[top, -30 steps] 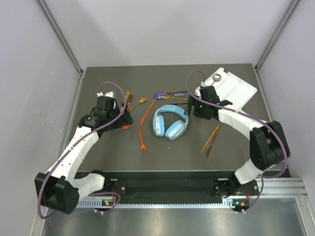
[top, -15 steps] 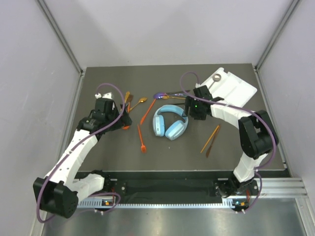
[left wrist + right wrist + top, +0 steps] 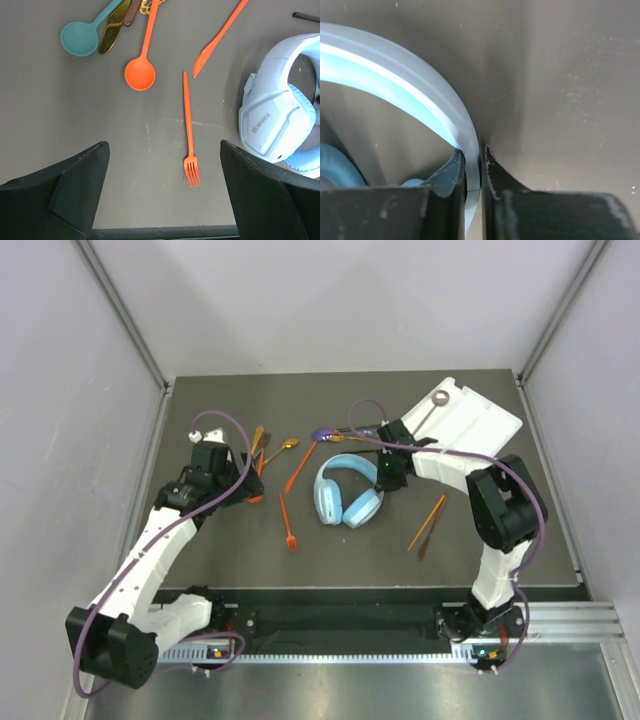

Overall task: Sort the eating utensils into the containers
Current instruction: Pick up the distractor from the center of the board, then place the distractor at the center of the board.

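My right gripper (image 3: 384, 473) is shut on the headband of the light-blue headphones (image 3: 345, 496); in the right wrist view both fingers pinch the pale band (image 3: 420, 92) at the gripper (image 3: 473, 156). My left gripper (image 3: 162, 150) hangs open above the table with nothing between its fingers. Ahead of it lie an orange fork (image 3: 188, 130), an orange spoon (image 3: 141, 72), an orange knife (image 3: 220, 40), a teal spoon (image 3: 80, 39) and a gold utensil (image 3: 112, 31). The white tray (image 3: 485, 425) sits at the back right.
An orange stick and a brown utensil lie right of the headphones. A purple spoon (image 3: 325, 434) and dark utensils lie behind the headphones. A thin utensil with a round end (image 3: 438, 399) rests in the tray. Grey walls close in the table's sides and back.
My right gripper moved down onto the headphones and shut on the headband; the headphones shifted slightly. The left arm barely moved and stayed open.
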Action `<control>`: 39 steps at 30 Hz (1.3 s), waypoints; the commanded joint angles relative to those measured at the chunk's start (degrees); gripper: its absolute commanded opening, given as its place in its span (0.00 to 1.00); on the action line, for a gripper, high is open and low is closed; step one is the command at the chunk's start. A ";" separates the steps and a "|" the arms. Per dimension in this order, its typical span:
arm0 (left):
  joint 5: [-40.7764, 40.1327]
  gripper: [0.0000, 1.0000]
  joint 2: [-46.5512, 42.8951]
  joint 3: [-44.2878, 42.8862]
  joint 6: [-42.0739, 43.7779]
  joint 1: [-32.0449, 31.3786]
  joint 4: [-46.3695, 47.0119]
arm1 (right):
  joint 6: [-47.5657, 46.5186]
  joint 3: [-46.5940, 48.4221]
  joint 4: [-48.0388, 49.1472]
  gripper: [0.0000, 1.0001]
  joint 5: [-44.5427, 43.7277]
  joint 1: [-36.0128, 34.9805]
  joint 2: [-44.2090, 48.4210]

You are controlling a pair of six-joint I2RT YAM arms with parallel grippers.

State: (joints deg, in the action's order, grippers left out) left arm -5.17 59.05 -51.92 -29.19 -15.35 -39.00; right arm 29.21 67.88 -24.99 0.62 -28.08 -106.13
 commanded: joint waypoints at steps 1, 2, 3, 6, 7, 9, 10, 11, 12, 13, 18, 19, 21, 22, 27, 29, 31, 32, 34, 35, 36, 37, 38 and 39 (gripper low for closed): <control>-0.81 0.96 -0.78 0.68 0.10 0.15 1.83 | -0.47 1.91 0.12 0.00 0.35 -1.19 1.35; -0.72 0.96 -0.78 0.94 -0.08 0.15 1.91 | -0.56 1.82 0.64 0.00 0.43 -1.28 3.10; -0.72 0.96 -0.86 1.12 0.01 0.15 2.00 | -0.73 1.82 0.73 0.00 0.43 -1.72 3.99; -0.63 0.96 -0.69 1.73 -0.16 0.06 2.44 | -2.22 4.01 -1.19 0.00 -0.44 -2.85 7.77; -0.63 0.96 -0.60 1.91 -0.08 0.15 2.70 | -3.19 6.11 -2.16 0.00 -2.27 -3.38 8.65; -0.54 0.96 -0.07 1.74 -0.08 0.06 2.71 | -4.51 8.58 -4.78 0.00 -2.56 -4.44 11.20; -0.63 0.96 0.10 1.65 -0.08 0.15 2.70 | -5.47 11.20 -5.76 0.00 -2.64 -4.71 11.90; -0.63 0.96 0.28 1.47 -0.16 0.15 2.70 | -6.26 12.36 -6.64 0.00 -2.82 -4.88 13.47; -0.54 0.96 0.28 1.47 -0.25 0.15 2.62 | -7.14 14.37 -7.60 0.00 -3.08 -5.49 14.27; -0.63 0.96 0.28 1.47 -0.25 0.15 2.70 | -8.80 15.26 -7.96 0.00 -3.61 -5.76 15.24; -5.80 0.97 -1.21 0.95 -0.87 0.15 0.87 | -13.12 18.34 -10.07 0.00 -8.79 -6.82 22.79; -7.30 0.97 -1.74 0.42 -1.56 0.15 0.34 | -14.00 18.34 -10.25 0.00 -9.67 -6.82 24.02; -10.64 0.97 -3.76 -0.54 -2.18 0.24 -0.63 | -14.27 15.99 -8.42 0.00 -12.21 -6.91 28.85; -11.70 0.98 -4.46 -1.85 -3.14 0.15 -0.90 | -14.27 14.93 -7.54 0.00 -12.83 -6.91 30.61; -18.02 0.98 -9.56 -5.20 -4.21 0.24 -0.37 | -15.50 8.24 0.38 0.00 -13.89 -6.91 41.52; -18.39 0.98 -10.53 -6.35 -4.03 0.24 0.16 | -16.64 9.55 -0.66 0.00 -13.98 -6.82 41.09; -17.86 0.98 -10.01 -8.44 -3.86 0.24 -0.63 | -17.17 12.62 -2.33 0.00 -12.41 -6.91 39.69; -17.77 0.98 -9.66 -9.24 -3.94 0.24 -2.03 | -17.17 13.68 -3.91 0.00 -11.53 -6.99 39.51; -17.77 0.98 -9.74 -10.82 -3.68 0.24 -3.27 | -17.00 14.83 -4.36 0.00 -10.64 -6.99 39.68; -18.03 0.98 -9.83 -11.18 -3.59 0.24 -4.23 | -17.08 15.26 -4.62 0.00 -10.56 -6.99 40.20; -18.21 0.98 -10.26 -12.05 -3.33 0.24 -4.67 | -17.08 15.35 -4.36 0.00 -11.08 -6.99 40.82; -18.47 0.98 -11.22 -12.32 -2.89 0.24 -4.76 | -17.00 15.09 -4.01 0.00 -11.17 -7.08 42.30; -18.47 0.98 -11.67 -12.67 -2.63 0.24 -4.85 | -17.00 14.74 -3.40 0.00 -11.69 -7.08 42.93; -18.73 0.98 -12.11 -13.29 -1.84 0.24 -4.85 | -16.82 14.65 -3.31 0.00 -12.22 -7.08 43.54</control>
State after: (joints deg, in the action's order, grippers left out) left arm -22.00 49.08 -61.73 -32.77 -15.35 -42.04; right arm 11.51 78.89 -33.32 -11.09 -34.65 -66.76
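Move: The right fingers are already shut on the right side of the blue headphones' headband, just above the table; the headphones' middle lies about 8 cm to that hand's left, level with it fore and aft. The black stick is some 9 cm ahead and 1 cm left, the white tray about 16 cm ahead and 19 cm right, and the gold stick 8 cm back and 10 cm right. From the open left hand, the headphones lie about 22 cm right, 1 cm back and 14 cm below. Keeping its pinch on the headband, the right hand pauses briefly, then sweeps the headphones steeply up off the table by some 31 cm, drifting about 3 cm left at first and then right and back to end slightly behind and right of where it began, while the wrist tips the fingers up about 45 degrees towards forward. The empty left hand, still wide open, sinks a touch, then rises about 11 cm and shifts 5 cm left over the table, its fingers tilting up and turning counter-clockwise. ##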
